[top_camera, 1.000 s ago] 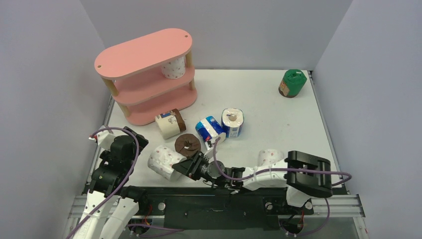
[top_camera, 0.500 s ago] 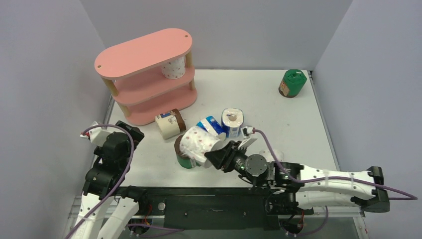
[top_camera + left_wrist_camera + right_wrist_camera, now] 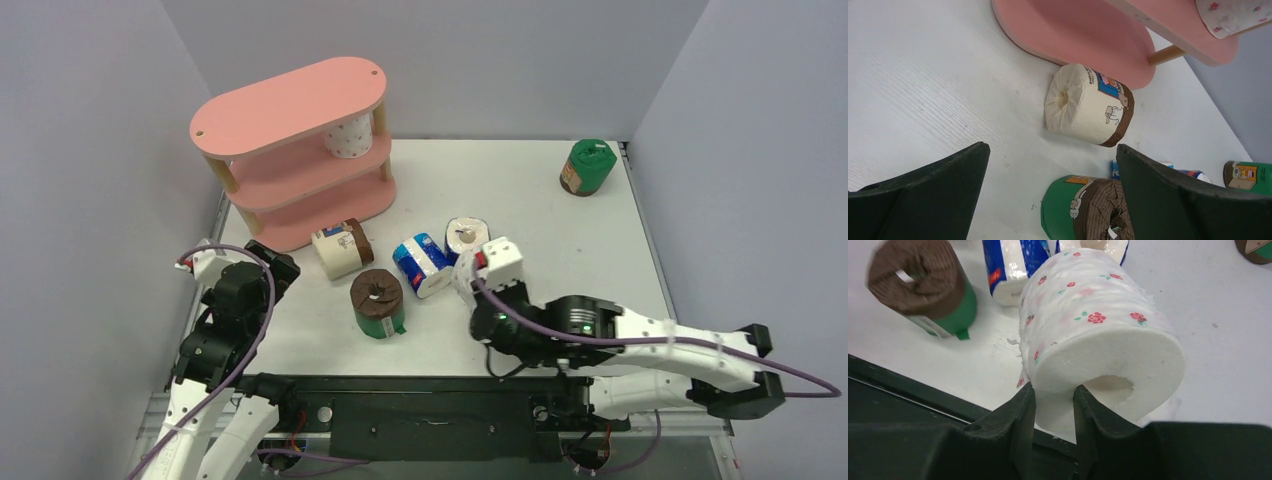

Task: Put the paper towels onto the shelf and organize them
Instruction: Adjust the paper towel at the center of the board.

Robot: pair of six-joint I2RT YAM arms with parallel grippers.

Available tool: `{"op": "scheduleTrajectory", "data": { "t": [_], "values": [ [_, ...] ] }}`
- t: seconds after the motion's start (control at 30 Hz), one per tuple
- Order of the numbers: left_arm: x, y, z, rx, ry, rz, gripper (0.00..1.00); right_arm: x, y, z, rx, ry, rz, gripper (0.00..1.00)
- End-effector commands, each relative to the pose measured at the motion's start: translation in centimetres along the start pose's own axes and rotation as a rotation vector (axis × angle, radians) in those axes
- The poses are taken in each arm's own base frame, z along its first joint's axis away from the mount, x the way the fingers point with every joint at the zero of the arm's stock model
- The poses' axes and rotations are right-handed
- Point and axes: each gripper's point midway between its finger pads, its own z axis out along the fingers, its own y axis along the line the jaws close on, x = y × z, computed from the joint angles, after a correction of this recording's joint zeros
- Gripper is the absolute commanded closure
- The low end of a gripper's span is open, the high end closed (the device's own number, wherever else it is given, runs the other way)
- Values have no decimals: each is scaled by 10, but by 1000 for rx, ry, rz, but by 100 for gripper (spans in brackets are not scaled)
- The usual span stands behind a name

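My right gripper [image 3: 1054, 395] is shut on a white paper towel roll with pink flowers [image 3: 1098, 335], one finger inside its core and one outside its wall. The roll hangs above the table. In the top view this gripper [image 3: 478, 280] sits by the two blue-and-white rolls [image 3: 422, 265] [image 3: 467, 240], and its wrist hides most of the held roll. My left gripper [image 3: 1053, 190] [image 3: 268, 268] stands wide open and empty, with the beige roll [image 3: 1088, 105] and the brown-topped green roll [image 3: 1088, 210] ahead of it. The pink shelf [image 3: 290, 150] holds one dotted roll [image 3: 348, 135] on its middle tier.
A green roll [image 3: 587, 166] stands alone at the table's far right corner. The beige roll [image 3: 340, 248] lies just in front of the shelf's lowest board. The brown-topped roll [image 3: 378, 300] stands between the two arms. Grey walls close in three sides.
The right arm has carried the flowered roll from the near left, over the brown-topped roll, to beside the blue-and-white rolls. The left arm barely shifted and stays open.
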Motion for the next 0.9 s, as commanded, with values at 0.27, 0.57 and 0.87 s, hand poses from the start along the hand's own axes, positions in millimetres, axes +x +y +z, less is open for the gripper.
{"op": "scheduleTrajectory", "data": {
  "t": [0.27, 0.57, 0.87],
  "values": [
    [32, -21, 9, 130, 117, 4, 0, 44, 35, 39, 40, 209, -444, 81],
    [54, -28, 6, 197, 216, 41, 0, 83, 76, 64, -75, 320, -589, 80],
    [68, -27, 1, 232, 281, 95, 3, 103, 90, 79, -126, 363, -640, 78]
  ]
}}
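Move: The right hand already holds the flower-print paper towel; the bare spot below is about 3 cm ahead, 7 cm left and 24 cm down. The green-brown roll stands 9 cm ahead and 23 left, the blue roll stands 20 ahead and 6 left, and another flower-print roll lies 4 ahead, 12 right, all some 20 lower. From the left hand, the green-brown roll is level, 18 cm right and 17 below. Still pinching the flower-print paper towel by its end, the right hand lowers it about 13 cm while carrying it some 7 cm left, towards the bare table beside the green-brown roll; its wrist tips the fingers more steeply down and swings counter-clockwise. The empty left hand, fingers wide open, drifts right and down towards the green-brown roll, turning clockwise. ##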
